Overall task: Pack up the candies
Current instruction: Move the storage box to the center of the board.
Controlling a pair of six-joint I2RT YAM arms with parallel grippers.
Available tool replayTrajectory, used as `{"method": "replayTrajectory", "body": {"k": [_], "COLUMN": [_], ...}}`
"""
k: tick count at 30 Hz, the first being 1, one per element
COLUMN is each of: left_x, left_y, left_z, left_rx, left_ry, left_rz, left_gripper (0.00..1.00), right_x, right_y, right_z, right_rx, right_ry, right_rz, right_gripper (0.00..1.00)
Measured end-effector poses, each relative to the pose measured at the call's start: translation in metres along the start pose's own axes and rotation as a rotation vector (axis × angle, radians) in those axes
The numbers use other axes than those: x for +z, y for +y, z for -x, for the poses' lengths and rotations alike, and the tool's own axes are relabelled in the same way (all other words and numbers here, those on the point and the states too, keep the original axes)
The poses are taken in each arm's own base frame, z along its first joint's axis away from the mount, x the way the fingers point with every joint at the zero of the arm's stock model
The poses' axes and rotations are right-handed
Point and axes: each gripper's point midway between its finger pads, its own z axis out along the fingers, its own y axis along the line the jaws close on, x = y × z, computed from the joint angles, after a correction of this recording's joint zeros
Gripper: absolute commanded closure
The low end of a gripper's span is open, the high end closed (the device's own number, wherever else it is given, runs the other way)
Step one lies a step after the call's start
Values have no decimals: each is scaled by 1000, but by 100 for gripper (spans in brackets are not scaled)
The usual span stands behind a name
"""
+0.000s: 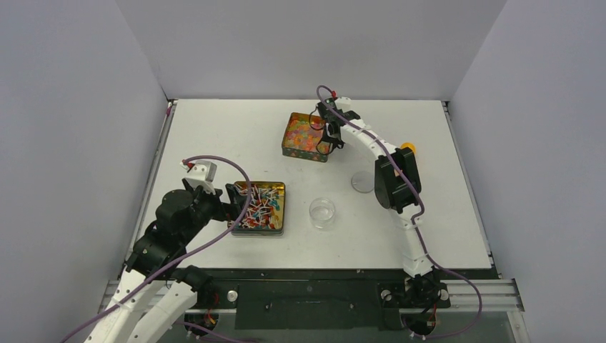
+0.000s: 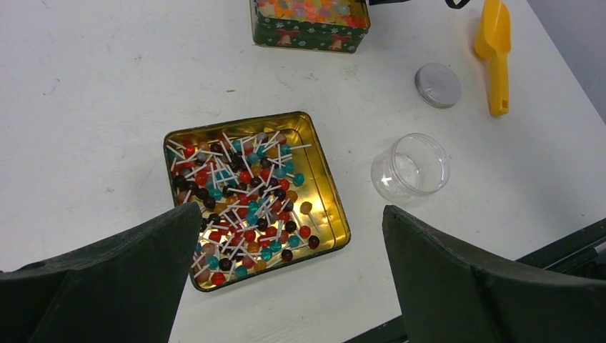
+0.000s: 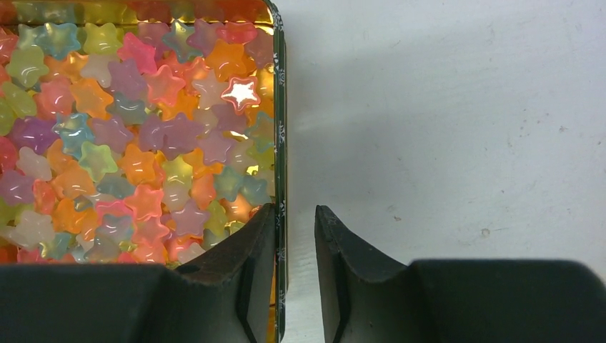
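Small lollipop candies (image 2: 239, 200) fill a flat gold tin (image 2: 325, 186), shown in the top view too (image 1: 280, 187). My left gripper (image 2: 291, 214) hangs wide open above that tin's near edge, holding nothing; from the top it sits at the tin's left side (image 1: 234, 200). Star-shaped candies (image 3: 128, 128) fill a green tin (image 3: 280, 143) at the back (image 1: 286, 146). My right gripper (image 3: 294, 209) straddles this tin's right wall. One finger (image 3: 250, 243) is inside, against the wall. The other finger (image 3: 336, 243) is outside with a narrow gap.
A clear open jar (image 1: 322, 213) stands right of the gold tin, also in the left wrist view (image 2: 411, 166). Its round lid (image 2: 437, 85) lies behind it. An orange scoop (image 2: 494, 50) lies at the right, mostly hidden by my right arm in the top view (image 1: 407, 148).
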Motion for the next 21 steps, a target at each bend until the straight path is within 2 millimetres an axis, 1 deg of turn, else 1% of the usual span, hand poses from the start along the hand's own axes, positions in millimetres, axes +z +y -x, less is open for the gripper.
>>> {"method": "replayTrajectory", "body": {"k": [1, 3, 6, 7, 17, 21], "left_x": [0, 0, 0, 0, 1, 1], "left_y": [0, 1, 1, 1, 3, 3], "left_z": [0, 0, 0, 0, 0, 0], "left_rx": [0, -1, -2, -3, -4, -5], "left_ry": [0, 0, -1, -1, 0, 2], "left_rz": [1, 2, 3, 4, 10, 13], "left_gripper": [4, 4, 4, 4, 4, 4], "right_x": [0, 0, 0, 0, 0, -7], "right_y": [0, 2, 3, 3, 1, -8], "right_z": [0, 0, 0, 0, -2, -10], "right_rx": [-2, -5, -10, -12, -39, -82], "right_ry": [0, 2, 3, 3, -9, -2], "right_rz": [1, 10, 18, 19, 30, 26], "right_gripper": [88, 95, 97, 100, 100, 100]}}
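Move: The right gripper straddles the right wall of the storage box, one finger inside and one outside; the box's middle lies roughly 7 cm to its left and 1 cm ahead, some 2 cm below. From this gripper, the clear lid is about 13 cm back and 9 cm to the right, and the glass jar 22 cm back and 3 cm to the left. From the left gripper the storage box is around 32 cm ahead, 18 cm right and 20 cm below. Hold the right gripper in place and shut its fingers on the right wall of the storage box, pinching it between them. Keep that pinch and start dragging the box back towards the jar, about 1.5 cm with a slight drift to the right, staying level and turning the hand some 5 degrees counter-clockwise. ##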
